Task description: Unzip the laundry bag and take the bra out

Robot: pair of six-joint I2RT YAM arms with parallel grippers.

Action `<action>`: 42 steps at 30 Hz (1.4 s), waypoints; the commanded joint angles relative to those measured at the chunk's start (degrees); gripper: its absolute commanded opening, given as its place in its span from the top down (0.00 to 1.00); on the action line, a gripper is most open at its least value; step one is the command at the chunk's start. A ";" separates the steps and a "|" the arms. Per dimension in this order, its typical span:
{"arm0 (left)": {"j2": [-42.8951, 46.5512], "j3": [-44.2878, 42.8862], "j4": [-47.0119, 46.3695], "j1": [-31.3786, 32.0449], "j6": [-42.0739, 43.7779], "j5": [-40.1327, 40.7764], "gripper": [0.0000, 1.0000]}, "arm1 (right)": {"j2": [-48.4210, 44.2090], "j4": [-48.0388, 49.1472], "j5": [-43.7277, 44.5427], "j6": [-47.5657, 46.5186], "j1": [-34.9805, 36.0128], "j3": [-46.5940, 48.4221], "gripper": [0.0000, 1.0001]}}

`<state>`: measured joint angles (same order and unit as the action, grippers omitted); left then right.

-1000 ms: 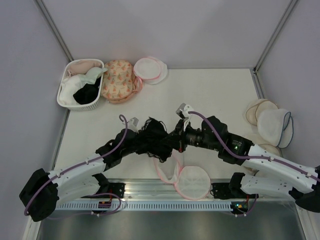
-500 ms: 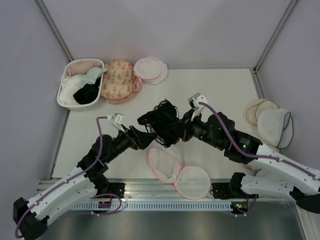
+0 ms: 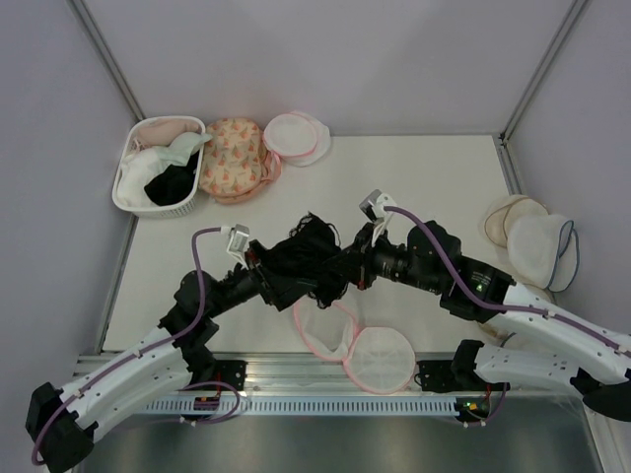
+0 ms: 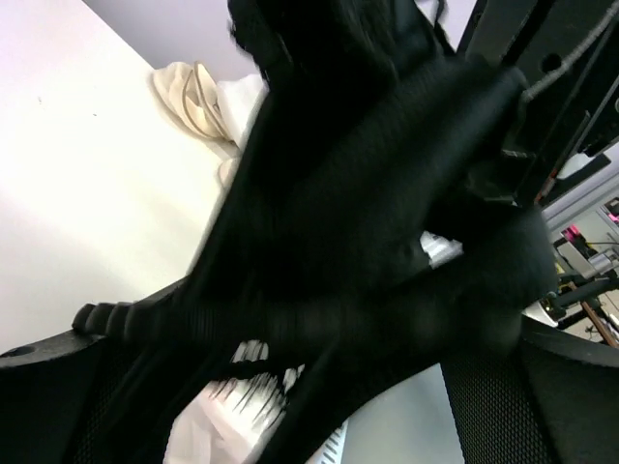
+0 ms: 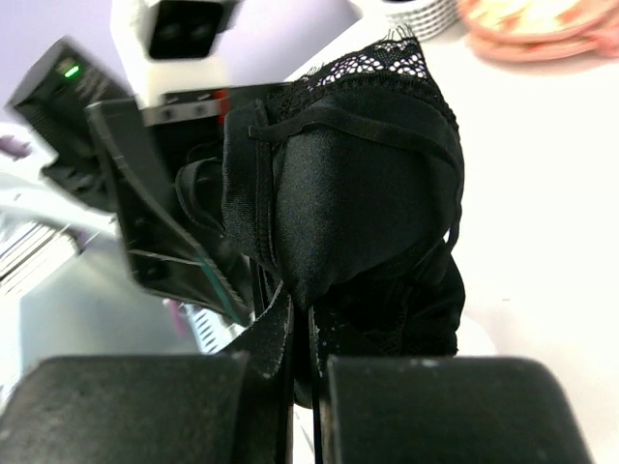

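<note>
The bra (image 3: 304, 258), black with a lace edge, hangs above the table between my two grippers. My right gripper (image 3: 351, 268) is shut on its strap; in the right wrist view the fingers (image 5: 145, 406) pinch the black fabric (image 5: 358, 222). My left gripper (image 3: 264, 273) stands open against the bra's left side, and black cloth (image 4: 348, 193) fills most of its view. The laundry bag (image 3: 353, 347), white mesh with pink edging, lies unzipped on the table below them, both halves spread apart.
A white basket (image 3: 126, 193) of clothes stands at the back left, with a peach floral bag (image 3: 232, 158) and another pink-edged white bag (image 3: 296, 138) beside it. White domes with blue edging (image 3: 540, 248) lie at the right edge. A metal rail (image 3: 325, 392) runs along the near edge.
My left gripper let go of the bra, opened, drew back left, then came back against it. The right gripper stayed shut on the bra and hardly moved.
</note>
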<state>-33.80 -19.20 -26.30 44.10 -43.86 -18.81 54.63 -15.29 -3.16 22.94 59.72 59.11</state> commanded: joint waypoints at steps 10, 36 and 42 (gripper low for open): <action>-3.99 -2.24 -8.59 -0.15 -0.79 -4.31 0.53 | 6.27 0.79 -13.72 0.53 -0.14 -0.14 0.99; -36.31 -35.09 24.11 -29.75 20.55 22.05 0.98 | -7.34 -18.72 24.08 3.51 -0.14 0.93 0.02; -57.31 -55.30 25.94 -41.18 23.11 22.33 0.98 | -7.61 -19.08 23.37 4.39 -0.22 -2.59 0.02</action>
<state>-84.29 -65.21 0.10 7.44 -25.43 2.94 47.53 -33.74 19.97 26.17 59.42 57.91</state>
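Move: The black bra hangs between the grippers: its middle is about 6 cm right of the open left one and 1 cm ahead, a couple of cm lower, and some 10 cm left of the right one, level fore and aft, about 6 cm lower. From the left gripper the white basket lies roughly 33 cm ahead, 40 left; the patterned bag 32 ahead, 17 left; the opened laundry bag 13 back, 20 right; all three nearly 20 cm down or more. Shut the left fingers on the bra while the right still pinches it; sink the right gripper about 5 cm with a small shift left, open it and draw it away right some 11 cm. Then swing the left gripper, keeping its pinch, quickly about 30 cm forward and 18 left towards the basket, turning some 55 degrees counter-clockwise and sinking slightly. ##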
